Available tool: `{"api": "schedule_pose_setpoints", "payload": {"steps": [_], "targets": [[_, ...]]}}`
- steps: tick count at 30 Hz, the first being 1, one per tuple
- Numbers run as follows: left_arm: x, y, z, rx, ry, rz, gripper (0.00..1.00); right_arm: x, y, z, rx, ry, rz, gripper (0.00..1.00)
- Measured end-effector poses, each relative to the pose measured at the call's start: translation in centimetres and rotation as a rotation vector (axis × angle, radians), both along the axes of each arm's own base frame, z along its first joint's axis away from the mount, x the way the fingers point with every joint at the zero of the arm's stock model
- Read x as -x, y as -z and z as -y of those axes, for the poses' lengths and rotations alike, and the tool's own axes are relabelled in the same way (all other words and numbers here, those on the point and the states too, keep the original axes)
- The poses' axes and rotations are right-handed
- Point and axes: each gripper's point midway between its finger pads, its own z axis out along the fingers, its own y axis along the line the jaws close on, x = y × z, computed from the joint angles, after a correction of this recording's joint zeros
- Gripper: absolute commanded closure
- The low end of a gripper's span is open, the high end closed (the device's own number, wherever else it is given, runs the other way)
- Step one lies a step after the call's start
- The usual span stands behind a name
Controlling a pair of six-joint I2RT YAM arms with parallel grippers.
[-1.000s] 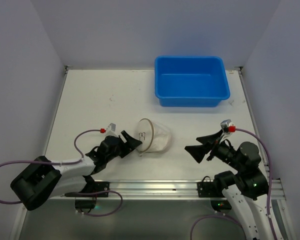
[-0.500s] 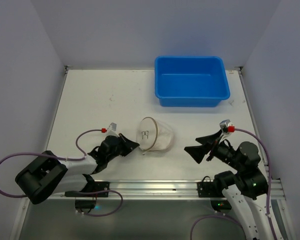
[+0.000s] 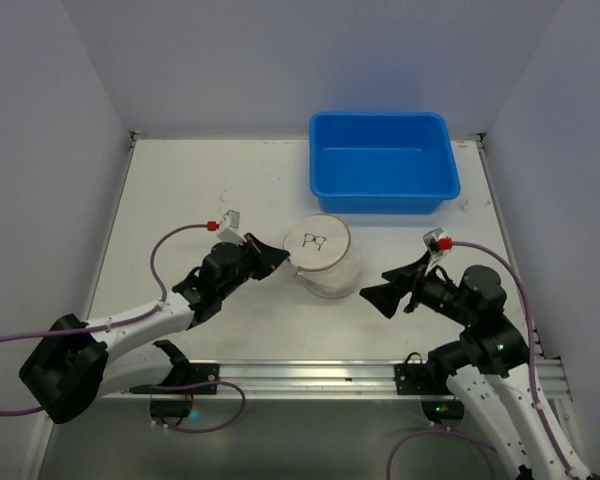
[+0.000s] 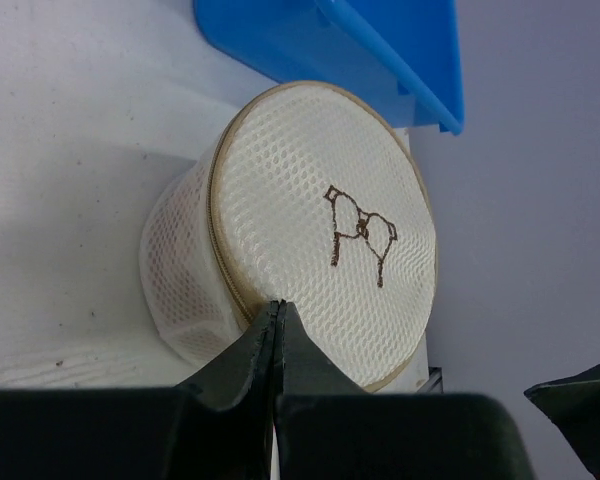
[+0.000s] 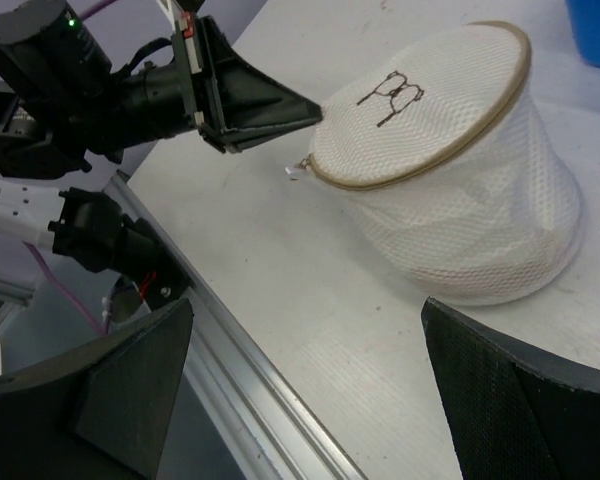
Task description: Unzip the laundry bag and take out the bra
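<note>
The laundry bag (image 3: 325, 262) is a small round white mesh drum with a tan zipper band. It stands upright mid-table, its flat top with the bra outline facing up. My left gripper (image 3: 285, 258) is shut, its tips pinching the bag's rim on its left side; the left wrist view shows the tips (image 4: 277, 305) meeting at the zipper band of the bag (image 4: 320, 220). A small white zip pull (image 5: 298, 171) hangs free just below that gripper (image 5: 315, 113). My right gripper (image 3: 372, 297) stands wide open, apart from the bag (image 5: 460, 200) on its right, nothing between its fingers. The bra is hidden.
A big blue plastic tub (image 3: 380, 203) sits at the back right, close behind the bag. A metal rail (image 3: 310, 375) runs along the near table edge between the arm bases. White walls close in the table on three sides.
The left gripper closed on the bag's rim and moved away from the near edge, tipping the bag from lying on its side to upright. The right gripper shifted slightly toward the bag, still open.
</note>
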Motion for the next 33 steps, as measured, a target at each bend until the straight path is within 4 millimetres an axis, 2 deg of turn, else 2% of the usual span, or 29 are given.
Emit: {"api": "schedule_pose_setpoints", "payload": {"steps": [2,5,11,14,16,18,21,25,33], "targets": [[-0.3,-0.9,0.2,0.000,0.002,0.020,1.00,-0.1,0.0,-0.8,0.003,-0.022,-0.008,0.01],[-0.3,-1.1,0.3,-0.013,0.002,0.023,1.00,-0.2,0.6,-2.4,0.022,-0.054,-0.040,0.01],[0.4,-0.8,0.9,-0.047,0.010,0.016,1.00,0.7,2.1,-7.5,0.135,-0.100,-0.124,0.01],[0.8,-0.9,1.4,-0.057,0.016,0.019,1.00,1.1,1.6,-10.5,0.200,-0.089,-0.119,0.02],[1.0,-0.8,1.5,-0.066,0.013,0.017,1.00,1.4,1.2,-12.4,0.228,-0.079,-0.117,0.19],[1.2,-0.7,1.5,-0.074,0.010,0.013,1.00,0.9,1.0,-13.6,0.235,-0.035,-0.129,0.35],[1.6,-0.8,1.5,-0.078,0.004,0.016,1.00,-0.2,1.8,-14.2,0.244,0.049,-0.159,0.48],[2.1,-1.3,1.5,-0.077,0.000,0.025,1.00,-0.9,3.3,-14.2,0.265,0.129,-0.207,0.51],[2.5,-1.4,1.5,-0.069,-0.008,0.015,1.00,-1.2,4.9,-14.8,0.268,0.204,-0.275,0.55]]}}
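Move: The zip pull of the laundry bag hangs about 16 cm to the left of my open right hand, some 6 cm farther out and 11 cm lower. The bag's middle is roughly 9 cm ahead, 9 cm left and 15 cm below. My left hand already pinches the bag's rim, with the pull just 2 cm to its right, 2 cm back and 2 cm down, and the bag's middle 8 cm right, 2 cm ahead and 6 cm down. I swing my right hand quickly left, about 15 cm, to the zip pull beside my left fingertips, then sink some 5 cm, tipping and rolling the wrist down by roughly 25 degrees while the fingers close to about half open, not yet touching the pull. My left hand keeps its shut grip on the rim, easing a couple of centimetres back and slightly right. ##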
